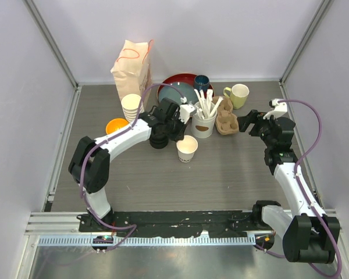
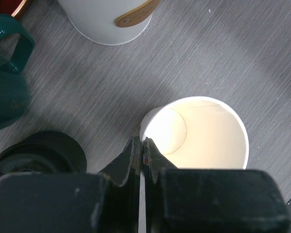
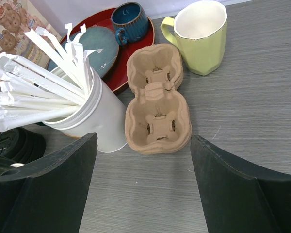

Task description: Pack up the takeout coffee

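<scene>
A cream-white paper cup point(image 1: 187, 149) point(image 2: 203, 133) stands open-topped, with no lid on it, in the middle of the table. My left gripper point(image 1: 179, 135) point(image 2: 142, 144) is shut on the cup's far-left rim, one finger inside the wall and one outside. A stack of black lids point(image 1: 159, 139) point(image 2: 36, 153) sits just left of the cup. More paper cups are nested in a stack point(image 1: 131, 107) further left. My right gripper point(image 1: 248, 123) point(image 3: 143, 145) hangs open with nothing between its fingers, just to the right of a brown two-cup cardboard carrier point(image 1: 225, 122) point(image 3: 157, 104).
A white tub of wrapped straws point(image 1: 203, 121) point(image 3: 87, 119) stands between the cup and the carrier. Behind are a red plate point(image 1: 175, 81), a dark teal mug point(image 1: 202, 82) point(image 3: 130, 20), a yellow-green mug point(image 1: 239, 96) point(image 3: 201, 39), a paper bag point(image 1: 131, 65) and an orange bowl point(image 1: 116, 125).
</scene>
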{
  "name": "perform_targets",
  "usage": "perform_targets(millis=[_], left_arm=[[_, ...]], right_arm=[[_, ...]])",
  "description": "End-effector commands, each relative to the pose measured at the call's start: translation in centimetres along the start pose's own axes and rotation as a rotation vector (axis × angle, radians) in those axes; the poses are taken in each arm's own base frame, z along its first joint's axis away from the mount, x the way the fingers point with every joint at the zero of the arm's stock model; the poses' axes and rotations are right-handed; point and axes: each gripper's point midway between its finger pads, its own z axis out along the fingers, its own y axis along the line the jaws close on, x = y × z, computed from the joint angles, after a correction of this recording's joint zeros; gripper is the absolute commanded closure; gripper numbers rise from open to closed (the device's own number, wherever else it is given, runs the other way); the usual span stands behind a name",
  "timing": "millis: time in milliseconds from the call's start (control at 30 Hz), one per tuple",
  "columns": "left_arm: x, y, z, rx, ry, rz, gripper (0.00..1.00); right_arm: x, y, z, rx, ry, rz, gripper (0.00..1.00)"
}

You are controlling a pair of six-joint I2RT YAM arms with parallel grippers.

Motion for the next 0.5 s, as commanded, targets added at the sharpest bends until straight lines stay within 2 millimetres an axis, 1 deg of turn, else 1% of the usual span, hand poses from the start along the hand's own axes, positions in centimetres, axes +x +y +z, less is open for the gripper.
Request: perform_targets(millis=[0,33,100,133,167,233,267,300,367,400,433,467], left_arm=[[-2.1,0.1,0.3,-0.006,-0.086,0.025,0.89],[-2.4,0.0,0.1,-0.005,-0.093,0.028,0.78],[-2.6,-0.5,-0.6,0.027,-0.087,0.059,0.67],[-2.9,-0.8,-1.1,0.037,-0.088,0.066,0.56],[-3.4,-1.1,-1.9,0.043,-0.086,0.073,0.53],[-4.2,-1.1,-3.0,0.036,-0.096,0.104,0.47],[-4.9,-1.3,-4.3,0.028,-0.104,0.11,0.47],[-5.4,-1.2,-5.1,0.013,-0.11,0.115,0.47],[-6.7,-1.1,-7.7,-0.014,-0.131,0.123,0.47],[-7.2,-0.5,-8.7,-0.043,-0.138,0.118,0.47],[-7.8,-0.3,-10.2,-0.064,-0.143,0.117,0.48],[-8.2,0.2,-11.1,-0.093,-0.145,0.113,0.49]], right_arm=[[-2.9,0.9,-0.4,-0.02,-0.084,-0.039,0.18],[-2.9,0.8,-0.4,-0.018,-0.083,-0.04,0.18],[-2.9,0.9,-0.4,-0.022,-0.084,-0.039,0.18],[-2.8,0.8,-0.4,-0.02,-0.081,-0.04,0.18],[-2.8,0.9,-0.5,-0.021,-0.081,-0.04,0.18],[-2.7,0.8,-0.4,-0.02,-0.077,-0.042,0.18],[-2.7,0.8,-0.4,-0.021,-0.075,-0.04,0.18],[-2.7,0.9,-0.4,-0.022,-0.074,-0.04,0.18],[-2.7,0.9,-0.5,-0.024,-0.074,-0.04,0.18],[-2.8,0.9,-0.5,-0.024,-0.075,-0.042,0.18],[-2.7,0.9,-0.5,-0.024,-0.074,-0.043,0.18],[-2.7,0.8,-0.5,-0.022,-0.073,-0.041,0.18]])
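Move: The white paper cup whose far-left rim the left fingers already pinch has its middle about 3 cm back, 3 cm right and 4 cm below that hand. The black lids stand some 3 cm ahead and 8 cm left, the straw holder about 8 cm ahead and 9 cm right, the teal mug roughly 12 cm ahead and 4 cm left. From the right hand, the cup lies about 26 cm left, 5 cm back and 13 cm lower. The paper cup's rim is let go: the left fingers part from nearly shut to about half open while the hand all but stays in place. Then the left hand rises about 5 cm, almost straight up and away from the cup, fingers still apart and pointing down at a slant. ##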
